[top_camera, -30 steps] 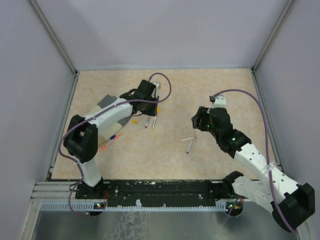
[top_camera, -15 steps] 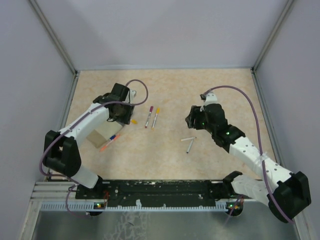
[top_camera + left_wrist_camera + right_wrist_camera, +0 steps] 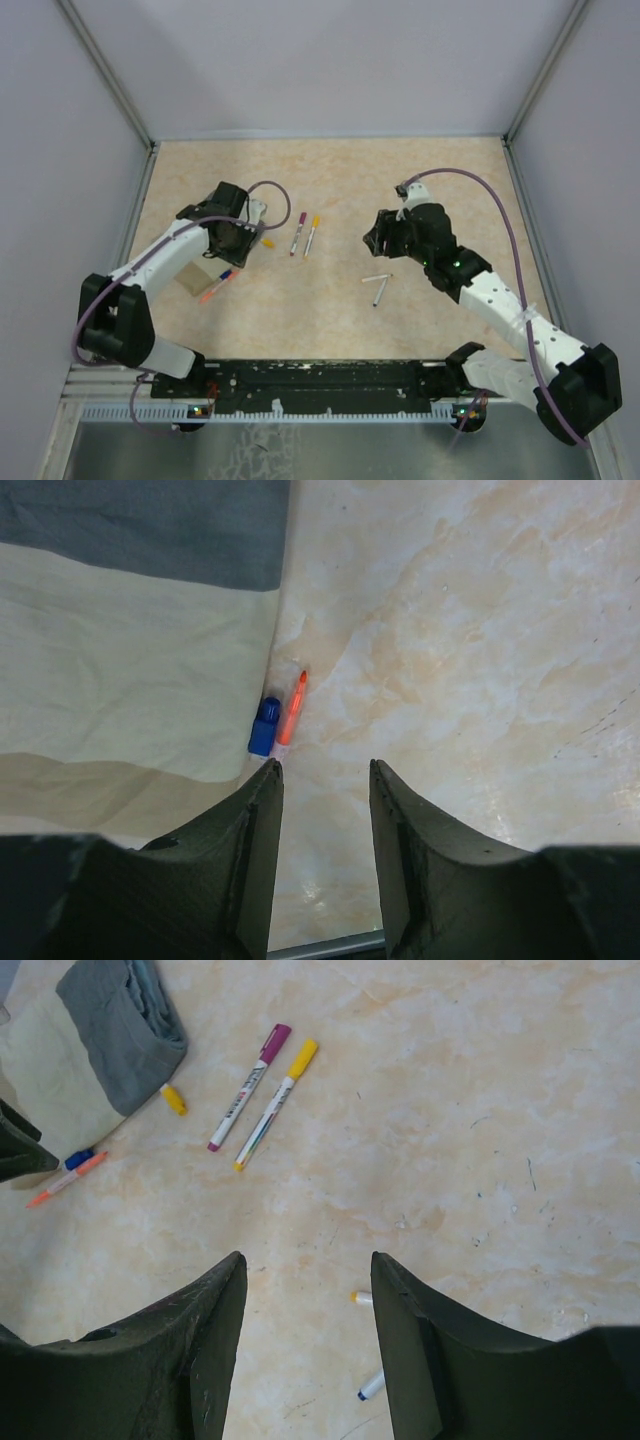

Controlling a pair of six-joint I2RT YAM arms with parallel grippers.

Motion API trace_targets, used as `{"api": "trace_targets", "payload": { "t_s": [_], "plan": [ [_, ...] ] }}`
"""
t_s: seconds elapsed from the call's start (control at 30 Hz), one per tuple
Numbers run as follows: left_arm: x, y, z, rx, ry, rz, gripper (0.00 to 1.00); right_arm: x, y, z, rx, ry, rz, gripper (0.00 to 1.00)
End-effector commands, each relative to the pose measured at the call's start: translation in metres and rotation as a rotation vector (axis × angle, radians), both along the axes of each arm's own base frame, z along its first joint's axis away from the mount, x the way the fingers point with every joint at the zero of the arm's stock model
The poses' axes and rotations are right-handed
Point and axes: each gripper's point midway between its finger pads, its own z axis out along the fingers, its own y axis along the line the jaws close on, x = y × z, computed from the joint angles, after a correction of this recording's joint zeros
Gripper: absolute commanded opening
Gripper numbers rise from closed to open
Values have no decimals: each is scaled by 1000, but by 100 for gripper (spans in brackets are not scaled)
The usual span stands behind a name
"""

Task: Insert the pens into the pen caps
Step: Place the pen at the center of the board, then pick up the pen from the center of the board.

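Two capped pens, one with a magenta cap [image 3: 298, 232] [image 3: 248, 1085] and one with a yellow cap [image 3: 312, 236] [image 3: 270, 1105], lie side by side mid-table. Two uncapped pens [image 3: 377, 285] lie near my right gripper [image 3: 375, 235] [image 3: 308, 1260], one yellow-tipped [image 3: 361, 1298], one blue-tipped [image 3: 370, 1388]. That gripper is open and empty above them. A loose yellow cap [image 3: 267, 242] [image 3: 174, 1098] lies by the cloth. An orange pen [image 3: 291, 708] [image 3: 212, 291] and a blue cap [image 3: 264, 727] rest against the cloth. My left gripper [image 3: 235, 240] [image 3: 322, 770] hovers open just short of them.
A beige and grey folded cloth sits at the left under my left arm. Grey walls enclose the table on three sides. The arm bases and a black rail [image 3: 320, 375] line the near edge.
My left gripper has pulled back to the left, away from the two capped pens, and its jaws have opened wider. The right gripper has drifted slightly left.
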Motion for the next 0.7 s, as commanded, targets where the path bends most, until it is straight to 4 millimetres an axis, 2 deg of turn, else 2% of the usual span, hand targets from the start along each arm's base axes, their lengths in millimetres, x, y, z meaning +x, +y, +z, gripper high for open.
{"api": "trace_targets", "payload": {
  "t_s": [0.0,0.07,0.27,0.4,0.57,0.67],
  "plan": [
    [-3,16,11,57,-81,-62,46,5,15,36,35,-70,71,53],
    [-5,26,11,105,-107,-86,46,5,17,37,35,-66,83,53],
    [-36,36,-21,132,-56,-195,46,3,21,38,36,-55,110,53],
    [-36,33,-22,106,-58,-200,45,1,23,37,43,-47,118,53],
    [-44,39,-45,122,43,-213,45,-1,25,37,52,-37,129,53],
    [-42,39,-52,129,88,-208,44,-3,24,37,51,-35,129,53]
  ]
}}
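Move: The left hand's half-open, empty fingers are about 6 cm to the right of the orange pen's middle, with the pen some 2 cm back and 8 cm below. The blue cap lies against it, about 1 cm ahead and 6 cm left of the hand; the yellow cap is some 10 cm ahead and 6 cm right, both also about 8 cm down. From the right hand, the orange pen lies roughly 38 cm left, 3 cm back and 18 cm below. Empty and half open, the left hand swings back and to its left by about 4 cm each way, first near level, then sinking about 4 cm towards the orange pen beside the blue cap, while the wrist turns some 10 degrees clockwise and rolls its left side up a little. Its sideways travel has all but stopped by the end while it still sinks, the fingers neither closing nor touching the pen, and the open, empty right hand drifts barely 2 cm left. ##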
